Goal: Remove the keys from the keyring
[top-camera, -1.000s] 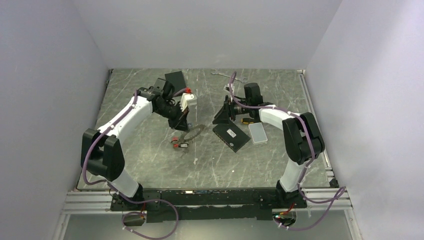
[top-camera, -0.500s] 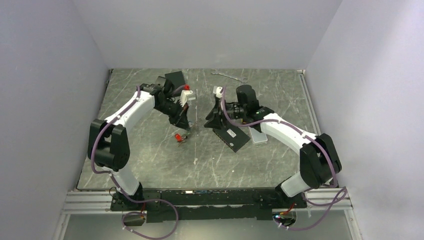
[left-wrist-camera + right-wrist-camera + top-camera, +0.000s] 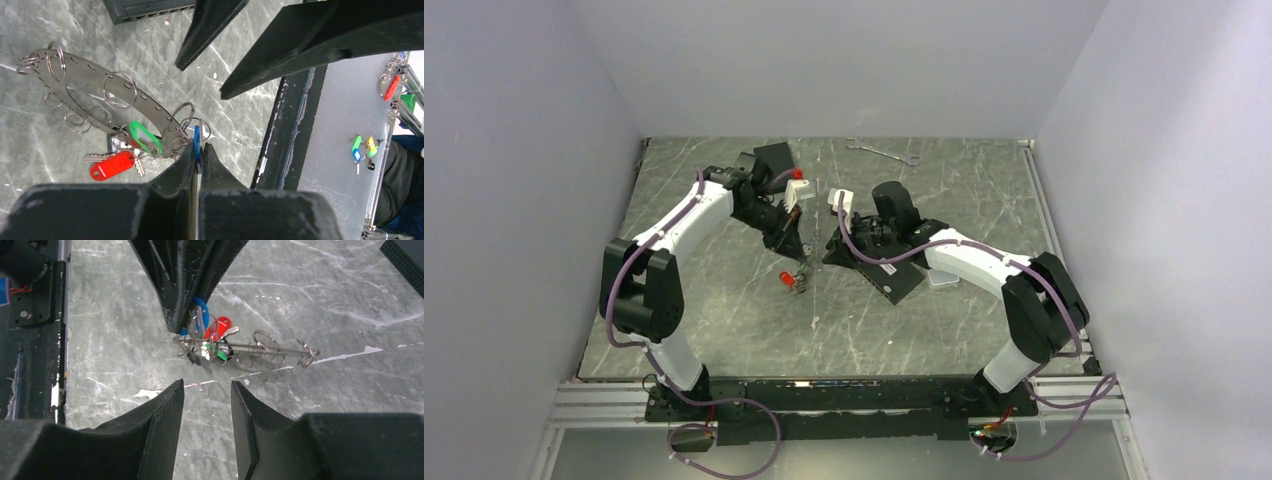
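My left gripper (image 3: 198, 148) is shut on the blue key tag (image 3: 197, 140) and holds the bunch off the table. The keyring (image 3: 82, 82), a flat grey metal oval with holes and small split rings, hangs from it. The green tag (image 3: 145, 137) and the red tag (image 3: 111, 165) hang with small silver keys. In the top view the left gripper (image 3: 795, 246) holds the bunch (image 3: 795, 281) at mid table. My right gripper (image 3: 206, 387) is open and empty, just short of the keyring (image 3: 250, 346), seen edge-on. It also shows in the top view (image 3: 830, 250).
A flat black box (image 3: 892, 277) lies under the right arm, with a white slab (image 3: 944, 277) beside it. A second black box (image 3: 774, 157) sits at the back left. A silver wrench (image 3: 884, 152) lies at the back.
The left gripper still holds the keyring and keys off the table. The right arm has swung left, bringing its open gripper close to the hanging ring.
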Robot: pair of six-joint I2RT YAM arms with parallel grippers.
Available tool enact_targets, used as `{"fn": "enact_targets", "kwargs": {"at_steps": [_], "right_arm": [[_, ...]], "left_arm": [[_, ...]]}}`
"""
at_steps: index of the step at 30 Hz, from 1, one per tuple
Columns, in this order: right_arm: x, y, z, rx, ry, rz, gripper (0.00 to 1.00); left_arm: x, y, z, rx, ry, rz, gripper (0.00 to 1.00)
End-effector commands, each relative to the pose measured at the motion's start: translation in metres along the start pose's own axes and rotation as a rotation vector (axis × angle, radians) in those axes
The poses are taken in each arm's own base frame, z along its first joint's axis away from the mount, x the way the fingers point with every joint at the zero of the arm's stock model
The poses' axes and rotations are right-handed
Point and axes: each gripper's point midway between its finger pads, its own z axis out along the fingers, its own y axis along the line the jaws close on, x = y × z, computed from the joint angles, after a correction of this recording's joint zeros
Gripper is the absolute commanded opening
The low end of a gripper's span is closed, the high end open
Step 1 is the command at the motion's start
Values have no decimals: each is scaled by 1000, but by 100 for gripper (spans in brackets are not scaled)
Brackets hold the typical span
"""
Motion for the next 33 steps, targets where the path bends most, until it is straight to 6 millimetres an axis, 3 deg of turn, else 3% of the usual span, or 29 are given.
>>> {"fn": "enact_targets", "kwargs": {"at_steps": [1, 18, 22, 27, 33], "right_arm": [[-26, -8, 9, 1, -54, -104, 42], [-40, -1, 22, -44, -46, -162, 40], [-31, 0, 23, -50, -19, -161, 37], [-26, 0, 23, -48, -9, -167, 29], [-23, -2, 22, -36, 1, -176, 6]], "left_arm": [[-16, -16, -7, 59, -51, 47, 0], [-18, -18, -5, 89, -53, 42, 0], [-19, -18, -5, 87, -53, 45, 0], [-19, -21, -7, 90, -59, 50, 0], [-19, -17, -13, 62, -64, 53, 0]]}}
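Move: The small split ring by the blue tag, held at my left fingertips, lies about 3 cm to my right hand's left, straight ahead of my half-open fingers and level with them. From that hand the big metal keyring hangs some 5 cm forward, 3 cm left and 5 cm lower. The red tag dangles roughly 7 cm left, level fore and aft, 9 cm below. From my left hand the split ring is about 1 cm right, same height. I bring my right hand about 2.5 cm left, dipping slightly and then coming back up, until its fingertips reach the split ring beside my left fingers. There I stop and shut the right fingers from under half open to nearly closed, pinching the ring's edge, while my left hand keeps its grip on the blue tag and its ring, almost still. ##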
